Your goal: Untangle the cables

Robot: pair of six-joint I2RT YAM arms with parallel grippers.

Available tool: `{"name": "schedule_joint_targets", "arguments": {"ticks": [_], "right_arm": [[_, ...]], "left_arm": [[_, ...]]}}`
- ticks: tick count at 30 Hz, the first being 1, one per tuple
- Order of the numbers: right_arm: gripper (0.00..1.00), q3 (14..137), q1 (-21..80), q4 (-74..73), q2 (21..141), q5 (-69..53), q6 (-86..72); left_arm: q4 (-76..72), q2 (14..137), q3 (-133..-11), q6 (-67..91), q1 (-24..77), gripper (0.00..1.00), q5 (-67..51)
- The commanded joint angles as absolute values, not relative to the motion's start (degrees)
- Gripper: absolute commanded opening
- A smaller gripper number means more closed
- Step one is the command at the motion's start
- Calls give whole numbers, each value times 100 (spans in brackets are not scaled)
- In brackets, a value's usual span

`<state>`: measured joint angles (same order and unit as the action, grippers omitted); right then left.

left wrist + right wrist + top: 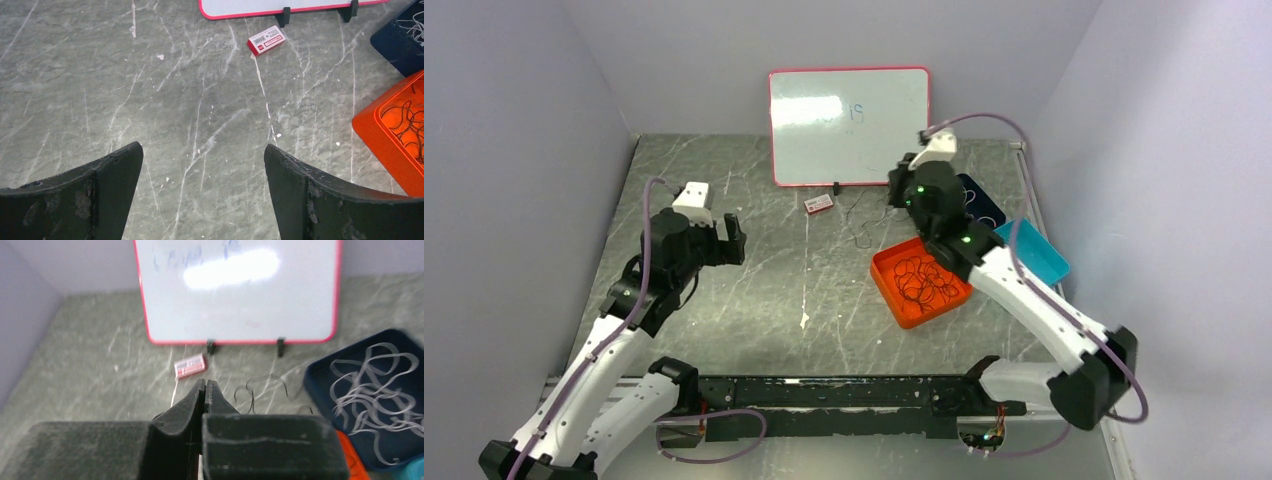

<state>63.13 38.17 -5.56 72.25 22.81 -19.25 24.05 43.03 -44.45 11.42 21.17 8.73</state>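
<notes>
Thin black cables (924, 280) lie in curly loops inside an orange tray (886, 275), also seen in the left wrist view as cables (405, 117) in the tray (370, 130). White cables (370, 385) fill a dark blue tray (320, 380). One black cable (861, 228) hangs in the air from my right gripper, and its loops (265, 382) show beside the gripper (205, 382). That gripper (894, 190) is shut above the table. My left gripper (732, 240) hangs wide open over bare table (202, 150), holding nothing.
A red-framed whiteboard (849, 125) stands at the back. A small red and white box (819, 203) lies in front of it. A teal tray (1039, 250) sits right of the orange one, beside the dark blue tray (984, 205). Grey walls close in three sides.
</notes>
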Motion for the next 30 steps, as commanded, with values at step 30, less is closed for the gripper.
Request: {"name": "schedule_joint_targets", "arguments": {"ticks": [30], "right_arm": [[0,5385,483,-976,5523,5489,-1734]], "left_arm": [[2197,4767,-4843,1133,2074,93,210]]}}
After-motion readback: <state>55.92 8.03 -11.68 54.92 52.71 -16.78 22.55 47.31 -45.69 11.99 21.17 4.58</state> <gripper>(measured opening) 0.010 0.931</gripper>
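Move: The dark cable is already pinched in the shut right fingers and trails below them; the teal box it is carried to lies about 29 cm to that hand's right, 3 cm back and some 26 cm down. Equally low, the orange box sits roughly 8 cm right and 6 cm back, the navy box 16 cm right and 10 cm ahead. From the left hand, the teal box is about 55 cm right, 6 cm ahead and 20 cm lower. The dark cable is swept some 30 cm to the right, high past the orange and navy boxes to above the teal one, by the right hand, which keeps its pinch. The hand first climbs about 10 cm, then sinks back most of that while drawing about 5 cm back, and swings its fingers clockwise some 60 degrees. ##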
